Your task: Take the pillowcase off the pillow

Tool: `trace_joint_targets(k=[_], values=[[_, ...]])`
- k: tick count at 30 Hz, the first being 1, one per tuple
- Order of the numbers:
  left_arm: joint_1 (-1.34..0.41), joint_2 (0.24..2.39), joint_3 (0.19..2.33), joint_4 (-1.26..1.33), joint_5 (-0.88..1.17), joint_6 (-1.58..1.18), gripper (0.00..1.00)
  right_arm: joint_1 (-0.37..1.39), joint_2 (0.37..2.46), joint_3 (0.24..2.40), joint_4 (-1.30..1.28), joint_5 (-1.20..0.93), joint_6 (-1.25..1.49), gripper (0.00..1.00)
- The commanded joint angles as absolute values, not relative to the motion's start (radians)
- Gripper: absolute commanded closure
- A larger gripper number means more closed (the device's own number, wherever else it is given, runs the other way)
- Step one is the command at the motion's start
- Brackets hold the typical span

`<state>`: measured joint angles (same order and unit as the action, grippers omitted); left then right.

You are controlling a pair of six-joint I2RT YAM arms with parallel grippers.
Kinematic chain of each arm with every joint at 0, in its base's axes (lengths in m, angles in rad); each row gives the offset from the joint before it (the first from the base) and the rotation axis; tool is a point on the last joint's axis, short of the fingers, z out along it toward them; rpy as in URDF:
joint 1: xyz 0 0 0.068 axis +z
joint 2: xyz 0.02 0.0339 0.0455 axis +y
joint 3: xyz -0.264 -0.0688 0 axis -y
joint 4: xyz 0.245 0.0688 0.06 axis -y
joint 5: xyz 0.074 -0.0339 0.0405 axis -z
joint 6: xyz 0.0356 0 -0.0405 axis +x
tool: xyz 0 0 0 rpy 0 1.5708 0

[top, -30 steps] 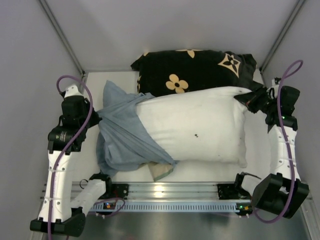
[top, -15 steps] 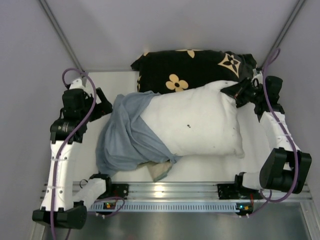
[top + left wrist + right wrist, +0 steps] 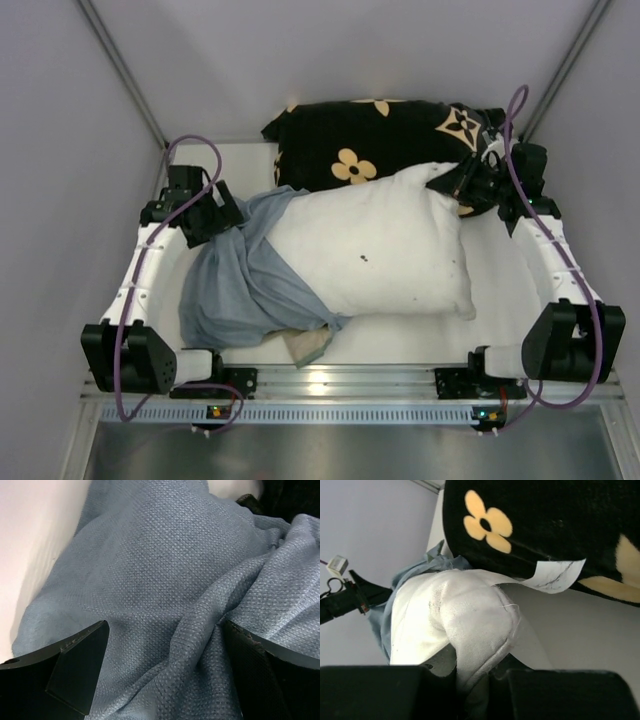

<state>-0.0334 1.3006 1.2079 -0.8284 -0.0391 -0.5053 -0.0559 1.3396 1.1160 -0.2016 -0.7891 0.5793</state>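
Observation:
The grey-blue pillowcase (image 3: 235, 285) lies wrinkled over the left end of the white pillow (image 3: 375, 250), whose right part is bare. My left gripper (image 3: 225, 215) hovers open just over the pillowcase's far left folds. In the left wrist view the pillowcase (image 3: 150, 570) fills the frame, and a ridge of cloth runs between the wide-apart fingers of the left gripper (image 3: 165, 667). My right gripper (image 3: 462, 185) is shut on the pillow's far right corner. The right wrist view shows that pillow corner (image 3: 470, 615) pinched in the right gripper (image 3: 480, 680).
A black pillow with tan flower shapes (image 3: 385, 140) lies along the back, touching the white pillow; its white label (image 3: 555, 575) hangs near my right gripper. A beige cloth corner (image 3: 305, 345) pokes out near the front rail (image 3: 340, 385). Grey walls close in on both sides.
My left gripper has let go of the pillowcase, opened and swung back over its far left part. The right gripper has drawn the pillow's corner back and left, shifting the pillow.

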Motion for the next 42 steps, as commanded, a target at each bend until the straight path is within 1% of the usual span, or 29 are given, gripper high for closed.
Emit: trace_joint_targets(k=[1,2,3,4,5,6,7,8,9,10,12,13,14,18,22,28,29,30,32,33,34,36,37,39,40,42], values=[[-0.029,1.259,1.183,-0.710,0.070,-0.503,0.01,-0.045,1.298,1.161,-0.255,-0.730,0.506,0.92],[-0.029,1.273,1.183,-0.689,0.107,-0.491,0.01,-0.037,1.298,1.161,-0.255,-0.729,0.509,0.90],[-0.029,1.284,1.183,-0.681,0.150,-0.485,0.01,-0.029,1.298,1.158,-0.255,-0.727,0.511,0.76],[-0.029,1.292,1.183,-0.672,0.196,-0.479,0.01,-0.023,1.298,1.160,-0.256,-0.718,0.511,0.66],[-0.029,1.301,1.181,-0.661,0.274,-0.469,0.01,-0.008,1.295,1.158,-0.256,-0.712,0.511,0.52],[-0.029,1.298,1.175,-0.638,0.300,-0.468,0.02,-0.008,1.293,1.158,-0.261,-0.703,0.508,0.33],[-0.029,1.290,1.164,-0.629,0.317,-0.469,0.04,-0.008,1.290,1.158,-0.273,-0.678,0.506,0.27],[-0.029,1.282,1.161,-0.623,0.327,-0.474,0.08,0.030,1.286,1.157,-0.281,-0.667,0.499,0.23],[-0.029,1.276,1.155,-0.614,0.334,-0.474,0.35,0.035,1.281,1.157,-0.288,-0.657,0.494,0.19],[-0.029,1.258,1.151,-0.609,0.344,-0.471,0.51,0.035,1.279,1.158,-0.297,-0.635,0.488,0.17],[-0.029,1.230,1.143,-0.606,0.339,-0.474,0.92,0.044,1.272,1.166,-0.337,-0.608,0.473,0.12],[-0.029,1.194,1.140,-0.606,0.337,-0.472,1.00,0.048,1.269,1.170,-0.353,-0.573,0.463,0.11],[-0.029,1.171,1.135,-0.603,0.337,-0.469,1.00,0.058,1.255,1.181,-0.388,-0.551,0.442,0.07],[-0.029,1.033,1.132,-0.546,0.385,-0.453,1.00,0.109,1.210,1.226,-0.478,-0.405,0.385,0.01],[-0.029,0.826,1.131,-0.477,0.423,-0.466,1.00,0.152,1.152,1.268,-0.544,-0.255,0.348,0.01],[-0.029,0.655,1.149,-0.471,0.524,-0.508,1.00,0.195,1.123,1.341,-0.621,-0.068,0.308,0.01],[-0.029,0.638,1.146,-0.472,0.540,-0.511,1.00,0.202,1.123,1.350,-0.623,-0.067,0.296,0.01],[-0.029,0.621,1.140,-0.472,0.554,-0.511,1.00,0.206,1.123,1.357,-0.621,-0.086,0.290,0.01],[-0.029,0.569,1.111,-0.472,0.587,-0.517,1.00,0.215,1.138,1.383,-0.586,-0.229,0.267,0.00],[-0.029,0.552,1.097,-0.472,0.598,-0.522,1.00,0.224,1.152,1.393,-0.569,-0.318,0.259,0.01],[-0.029,0.523,1.085,-0.472,0.610,-0.537,1.00,0.236,1.169,1.414,-0.552,-0.488,0.255,0.01],[-0.029,0.496,1.045,-0.472,0.667,-0.549,1.00,0.325,1.241,1.443,-0.520,-0.611,0.238,0.01],[-0.029,0.468,1.034,-0.472,0.681,-0.560,1.00,0.412,1.291,1.480,-0.519,-0.668,0.204,0.01],[-0.029,0.440,1.011,-0.471,0.712,-0.571,1.00,0.500,1.347,1.525,-0.554,-0.684,0.152,0.00],[-0.029,0.411,1.006,-0.472,0.718,-0.580,1.00,0.576,1.392,1.567,-0.567,-0.689,0.091,0.01],[-0.029,0.373,1.003,-0.472,0.722,-0.586,1.00,0.633,1.429,1.591,-0.581,-0.690,0.048,0.01]])
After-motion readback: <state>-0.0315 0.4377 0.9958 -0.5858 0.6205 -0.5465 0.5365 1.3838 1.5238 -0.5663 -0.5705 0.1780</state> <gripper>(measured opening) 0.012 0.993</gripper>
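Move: The left hand, open, hovers right at the pillowcase: the fold it wants lies some 5 cm to its right, a centimetre ahead and at finger height. The white pillow's middle is about 30 cm right of that hand, 6 cm back and 8 cm lower. From the right hand, still on the pillow's raised far corner, the pillowcase mouth lies roughly 28 cm left, 7 cm back and 14 cm below; the black cushion is 8 cm left, 8 cm ahead, 18 cm lower. The left fingers pinch the pillowcase fold after a 5 cm slide to the right, then haul it up and back towards the base, each about 17 cm, drifting further right as the fingers tilt up from steeply down to nearly level. The right hand opens wide and lets go of the pillow corner, dipping slightly, then rises about 10 cm and sweeps left and somewhat back over the pillow towards the pillowcase, turning counter-clockwise. ##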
